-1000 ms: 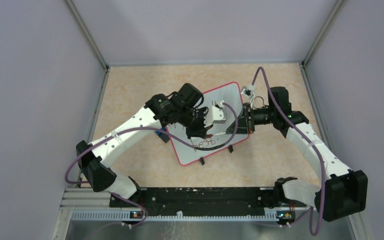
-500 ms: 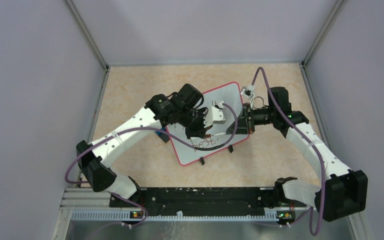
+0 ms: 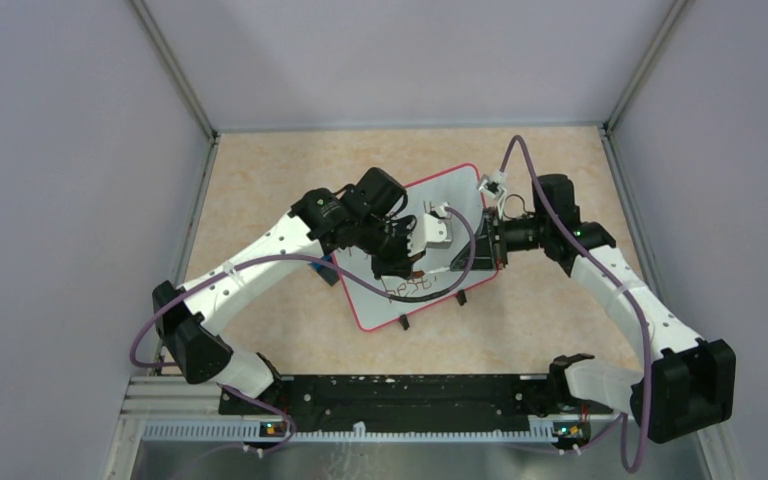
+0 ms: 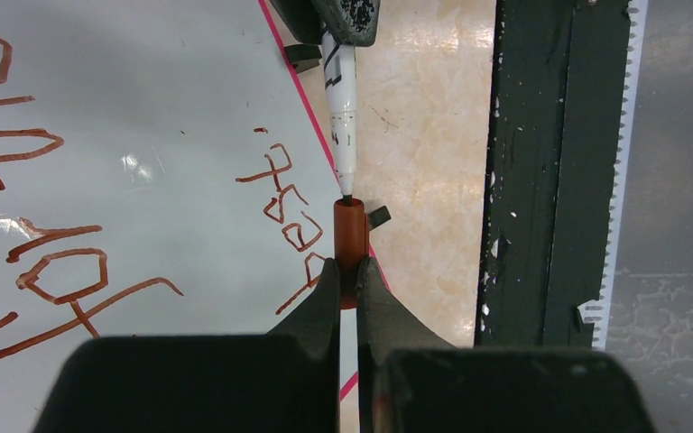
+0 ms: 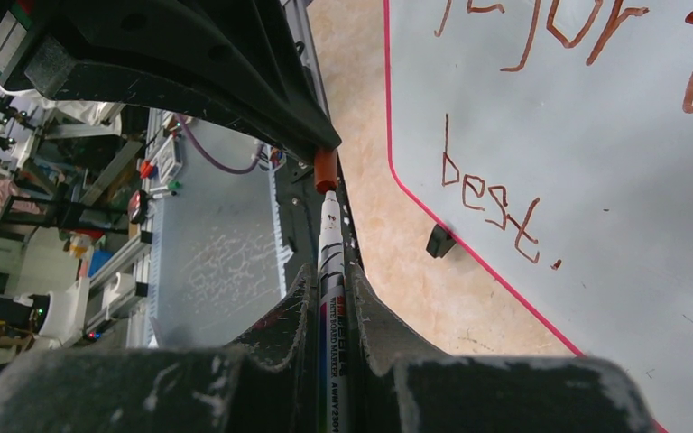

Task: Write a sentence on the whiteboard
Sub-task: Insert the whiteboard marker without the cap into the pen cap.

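The whiteboard [image 3: 440,205] lies tilted mid-table, red-pink framed, with red-brown handwriting; the word "best." [image 4: 291,212] shows in the left wrist view and in the right wrist view [image 5: 492,212], and "for" [image 4: 63,289] above it. My left gripper [image 4: 348,271] is shut on a red-brown marker cap [image 4: 349,236]. My right gripper [image 5: 332,284] is shut on a white whiteboard marker [image 5: 332,262]. The marker's tip [image 4: 346,194] meets the cap's open mouth, over the board's lower edge. In the top view both grippers meet near the board's lower right [image 3: 430,268].
A blue-and-black eraser block [image 3: 324,268] lies left of the board, partly under my left arm. The black base rail [image 3: 390,395] runs along the near edge. The board's black feet [image 4: 379,216] stick out at its lower edge. Grey walls surround the table.
The right arm has edged slightly left toward the left gripper, bringing the marker tip up to the cap. The left arm and board stay put.
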`<state>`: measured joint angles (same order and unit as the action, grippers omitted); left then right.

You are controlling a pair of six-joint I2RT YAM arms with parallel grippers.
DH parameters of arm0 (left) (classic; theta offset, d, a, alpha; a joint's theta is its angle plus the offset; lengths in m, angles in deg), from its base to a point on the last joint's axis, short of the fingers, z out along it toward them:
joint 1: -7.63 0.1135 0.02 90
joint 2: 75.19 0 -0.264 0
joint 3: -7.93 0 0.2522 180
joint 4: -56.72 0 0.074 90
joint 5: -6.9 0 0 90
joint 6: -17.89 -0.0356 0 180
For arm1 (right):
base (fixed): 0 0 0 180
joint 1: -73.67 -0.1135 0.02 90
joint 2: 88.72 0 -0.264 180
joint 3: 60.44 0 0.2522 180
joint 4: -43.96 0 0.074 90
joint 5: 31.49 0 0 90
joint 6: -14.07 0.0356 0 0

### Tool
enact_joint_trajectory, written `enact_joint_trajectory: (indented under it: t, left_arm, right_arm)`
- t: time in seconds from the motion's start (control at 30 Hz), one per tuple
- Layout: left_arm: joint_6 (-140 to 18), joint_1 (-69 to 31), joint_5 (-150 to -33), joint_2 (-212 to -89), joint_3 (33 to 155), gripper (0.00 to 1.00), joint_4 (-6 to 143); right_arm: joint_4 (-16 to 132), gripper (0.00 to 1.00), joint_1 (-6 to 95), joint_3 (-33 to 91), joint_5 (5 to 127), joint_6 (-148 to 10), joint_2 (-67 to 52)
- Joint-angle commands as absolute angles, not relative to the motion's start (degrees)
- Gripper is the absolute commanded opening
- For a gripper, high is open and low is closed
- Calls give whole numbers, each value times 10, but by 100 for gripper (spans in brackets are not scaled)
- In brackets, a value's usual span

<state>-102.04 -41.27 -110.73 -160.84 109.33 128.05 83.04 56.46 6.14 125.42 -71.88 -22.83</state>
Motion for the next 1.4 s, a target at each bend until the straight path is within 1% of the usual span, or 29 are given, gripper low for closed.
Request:
enact_joint_trajectory:
  t: [0.0,0.33,0.63,0.8,0.83,0.93,1.0,1.1,1.2,1.23,1.27,1.3,1.37]
  left_arm:
    - [-1020,-416,-1128,-1608,1113,0,1278]
    - [-975,-416,-1144,-1630,1143,0,1259]
    - [-949,-416,-1141,-1651,1173,0,1244]
    - [-951,-416,-1135,-1645,1176,0,1230]
    - [-947,-415,-1127,-1641,1174,1,1228]
    - [-942,-412,-1114,-1627,1165,8,1221]
    - [-943,-404,-1127,-1618,1160,14,1220]
    - [-946,-380,-1176,-1606,1162,32,1227]
    - [-939,-340,-1251,-1585,1156,56,1219]
    - [-941,-328,-1274,-1579,1150,61,1214]
    - [-941,-323,-1288,-1570,1142,64,1209]
    - [-944,-321,-1290,-1562,1133,70,1208]
    - [-948,-318,-1284,-1556,1120,73,1215]
  right_arm:
    - [818,0,557,83,1260,-725,-226]
    - [776,0,546,76,1252,-697,-219]
    - [659,0,533,40,1256,-631,-200]
    - [563,0,531,4,1267,-571,-196]
    - [561,0,531,3,1266,-570,-196]
    - [552,0,532,1,1267,-565,-196]
    - [536,0,532,-2,1268,-551,-194]
    - [520,0,532,-4,1271,-537,-193]
    - [514,0,532,-4,1272,-530,-193]
    - [513,0,532,-3,1274,-530,-192]
    - [511,0,532,-2,1276,-528,-192]
    - [510,0,532,-2,1277,-526,-192]
    - [508,0,532,-1,1281,-525,-193]
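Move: The marker's bare tip, held out by the right hand, is already at the mouth of the brown cap in the left fingers, about 3 cm to the right of the left hand point and 1 cm above it. From the right hand the cap is some 8 cm left, 1 cm back and 2 cm lower. The whiteboard's middle lies about 5 cm ahead of the left hand and 15 cm below; its right-hand black clip is 12 cm right of that hand, 7 cm back and as low. The marker tip is pushed into the cap from both sides: the left hand presses right about 2 cm while the right, keeping its grip on the barrel, eases about 2.5 cm left and a little forward. Then the left fingers open wide, let go of the cap and rise about 5 cm, tilting up some 15 degrees towards the right. ##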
